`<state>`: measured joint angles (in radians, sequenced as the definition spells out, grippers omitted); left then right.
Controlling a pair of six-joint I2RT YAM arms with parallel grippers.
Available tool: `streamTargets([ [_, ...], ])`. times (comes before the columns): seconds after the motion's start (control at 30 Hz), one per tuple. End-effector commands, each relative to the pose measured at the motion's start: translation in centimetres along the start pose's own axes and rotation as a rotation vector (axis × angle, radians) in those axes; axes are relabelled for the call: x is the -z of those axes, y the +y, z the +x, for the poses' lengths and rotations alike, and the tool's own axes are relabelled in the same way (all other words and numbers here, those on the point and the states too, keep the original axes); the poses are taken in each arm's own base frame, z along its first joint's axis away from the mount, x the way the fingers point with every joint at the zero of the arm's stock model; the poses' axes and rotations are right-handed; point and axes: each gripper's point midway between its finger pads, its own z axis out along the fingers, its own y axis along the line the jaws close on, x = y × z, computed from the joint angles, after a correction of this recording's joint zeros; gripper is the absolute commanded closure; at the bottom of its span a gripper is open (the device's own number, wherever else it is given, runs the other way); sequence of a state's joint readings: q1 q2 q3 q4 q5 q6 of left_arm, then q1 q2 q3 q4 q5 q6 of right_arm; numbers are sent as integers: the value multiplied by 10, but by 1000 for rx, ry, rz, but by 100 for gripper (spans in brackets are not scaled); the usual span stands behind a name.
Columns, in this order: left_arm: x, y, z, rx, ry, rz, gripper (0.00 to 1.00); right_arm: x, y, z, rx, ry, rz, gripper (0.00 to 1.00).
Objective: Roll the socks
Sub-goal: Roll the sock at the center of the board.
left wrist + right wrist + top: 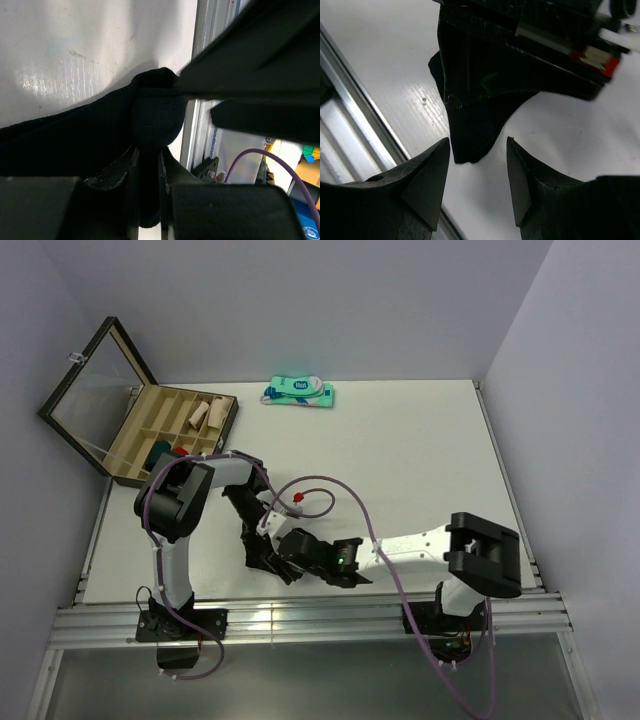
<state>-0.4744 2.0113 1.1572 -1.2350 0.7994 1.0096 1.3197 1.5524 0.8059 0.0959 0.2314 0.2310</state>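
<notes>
A black sock lies bunched near the table's front edge, under both grippers. My left gripper is shut on a fold of it; in the left wrist view the fingers pinch dark fabric, and a rounded lump of sock bulges past them. My right gripper is open; in the right wrist view its fingertips stand on either side of the sock's hanging tip, apart from it. I cannot tell the dark green sock from the dark bundle.
A wooden compartment box with its lid open holds rolled socks at the back left. A teal-and-white packaged pair lies at the far edge. The aluminium rail runs just in front of the sock, also in the right wrist view.
</notes>
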Motion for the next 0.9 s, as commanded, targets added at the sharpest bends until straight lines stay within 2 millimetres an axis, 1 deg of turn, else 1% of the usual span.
streamTargets([
  [0.0,1,-3,-4,-24,-22,17,99,-16,7,-21,59,-43,-2,43],
  [0.03,2,-3,-4,-20,-24,15,100,-18,9,-23,63,-45,-7,43],
  [0.1,2,-2,-5,-21,-28,13,100,-25,10,-20,70,-34,-3,43],
  [0.13,1,-2,-5,-20,-28,14,100,-27,11,-22,72,-36,-2,43],
  [0.27,1,-2,-5,-17,-32,14,100,-38,11,-14,94,-3,12,43],
  [0.3,1,-1,-6,-21,-32,14,100,-39,14,-17,98,-6,3,43],
  [0.37,1,-2,-5,-20,-32,16,100,-44,16,-11,107,16,3,44],
  [0.4,1,-1,-6,-23,-34,12,100,-45,18,-13,108,15,3,46],
  [0.5,2,1,-8,-20,-38,-5,100,-50,22,-5,118,42,-7,53],
  [0.53,4,1,-10,-22,-44,-10,100,-51,22,-3,117,46,-8,61],
  [0.6,4,0,-12,-21,-49,-11,100,-54,21,5,120,70,-3,66],
  [0.7,7,0,-16,-21,-59,-18,96,-56,20,14,125,98,3,76],
  [0.8,11,1,-22,-27,-74,-39,91,-55,16,23,127,119,18,82],
  [0.87,15,-2,-27,-39,-85,-38,87,-54,13,28,129,132,26,84],
])
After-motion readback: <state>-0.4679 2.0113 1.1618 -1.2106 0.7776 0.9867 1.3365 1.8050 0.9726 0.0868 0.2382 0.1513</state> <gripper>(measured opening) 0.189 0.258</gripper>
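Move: The bunched part of the black sock, beside the left fingertips, lies some 4 cm to the right hand's left, about 1 cm ahead and roughly 5 cm below. The left gripper's tips stand about 6 cm to its left, level with it fore and aft and 5 cm lower; the board's front edge runs some 8 cm straight back, 7 cm below. From the left hand, which already pinches the sock, that bunch is about 3 cm to the right and 1 cm lower. Down and to its left, about 4 cm each way, the right hand comes in beside the left gripper with its fingers partly open, one each side of the bunched black sock, then closes them to roughly half their gap and pinches the cloth. The left hand keeps its pinch almost in place. ##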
